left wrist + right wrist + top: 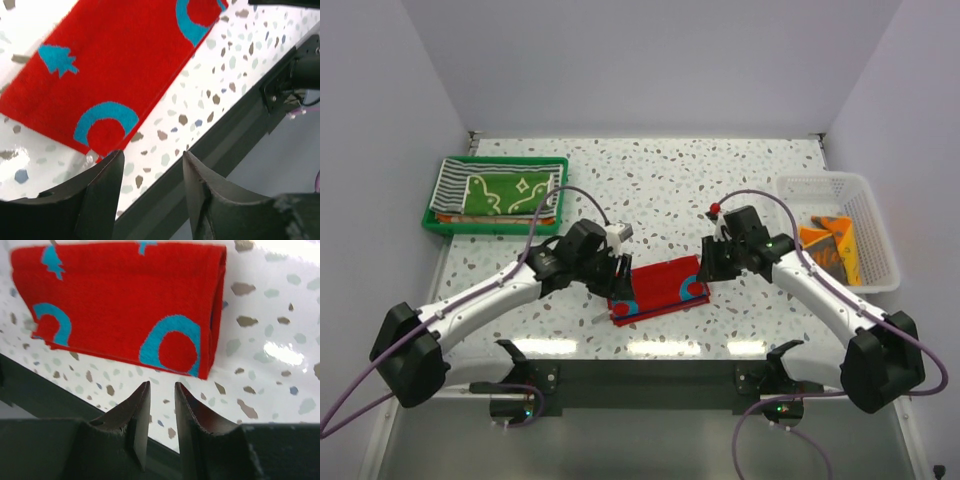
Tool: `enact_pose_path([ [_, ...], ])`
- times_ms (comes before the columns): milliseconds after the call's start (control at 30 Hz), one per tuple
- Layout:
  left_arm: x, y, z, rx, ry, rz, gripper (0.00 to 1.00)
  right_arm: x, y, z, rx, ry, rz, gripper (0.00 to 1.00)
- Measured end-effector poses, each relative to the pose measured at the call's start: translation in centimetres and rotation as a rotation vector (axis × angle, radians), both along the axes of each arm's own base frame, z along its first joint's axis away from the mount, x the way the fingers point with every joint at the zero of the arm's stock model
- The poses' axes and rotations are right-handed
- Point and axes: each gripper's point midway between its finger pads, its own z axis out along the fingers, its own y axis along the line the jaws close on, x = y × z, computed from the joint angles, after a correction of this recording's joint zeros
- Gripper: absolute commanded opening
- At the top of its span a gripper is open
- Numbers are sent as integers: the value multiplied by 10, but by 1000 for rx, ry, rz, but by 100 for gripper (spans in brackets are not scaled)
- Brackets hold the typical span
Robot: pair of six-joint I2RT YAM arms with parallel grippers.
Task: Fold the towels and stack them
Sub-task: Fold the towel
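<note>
A red towel with blue shapes lies folded on the table near the front edge, also seen in the left wrist view and right wrist view. My left gripper hangs open just off its left end, nothing between the fingers. Off the towel's right end my right gripper stands open with a narrow empty gap. Folded towels, green over black-and-white striped, lie in the green tray. An orange towel sits in the white basket.
The tray stands at the back left and the basket at the right edge. The table's dark front edge runs close below both grippers. White walls enclose the table on three sides.
</note>
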Motion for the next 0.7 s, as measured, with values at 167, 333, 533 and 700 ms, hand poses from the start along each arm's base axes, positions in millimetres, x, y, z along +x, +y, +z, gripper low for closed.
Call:
enact_pose_path([
  [167, 17, -15, -14, 4, 18, 42, 45, 23, 22, 5, 111, -56, -35, 32],
  [333, -2, -19, -64, 87, 109, 18, 42, 16, 26, -37, 138, 4, -73, 32],
  [533, -42, -10, -102, 166, 227, -3, 34, -9, 16, -79, 127, 92, -129, 33],
  [700, -40, -10, -105, 167, 228, 30, 23, -7, 14, -80, 158, 71, -191, 33],
])
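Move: The left hand's target, the red towel's near left corner, is some 3 cm behind it, 1 cm to its left and 11 cm below; the towel's far left corner is roughly 9 cm ahead and 2 cm to the right, as low. For the right hand, the near right corner lies about 4 cm back, nearly level sideways and 9 cm below, with the far right corner 6 cm ahead and 2 cm to the left, 8 cm down. Both hands come down on the folded towel's near corners, whether the tips touch cloth yet can't be told. After a small forward swing, left also to its right and right also to its left, they drop and draw back, the left ending about 10 cm lower, its fingers tipping back and narrowing by half at the near edge. The right sinks some 8 cm, opening unchanged, turning slightly clockwise. ##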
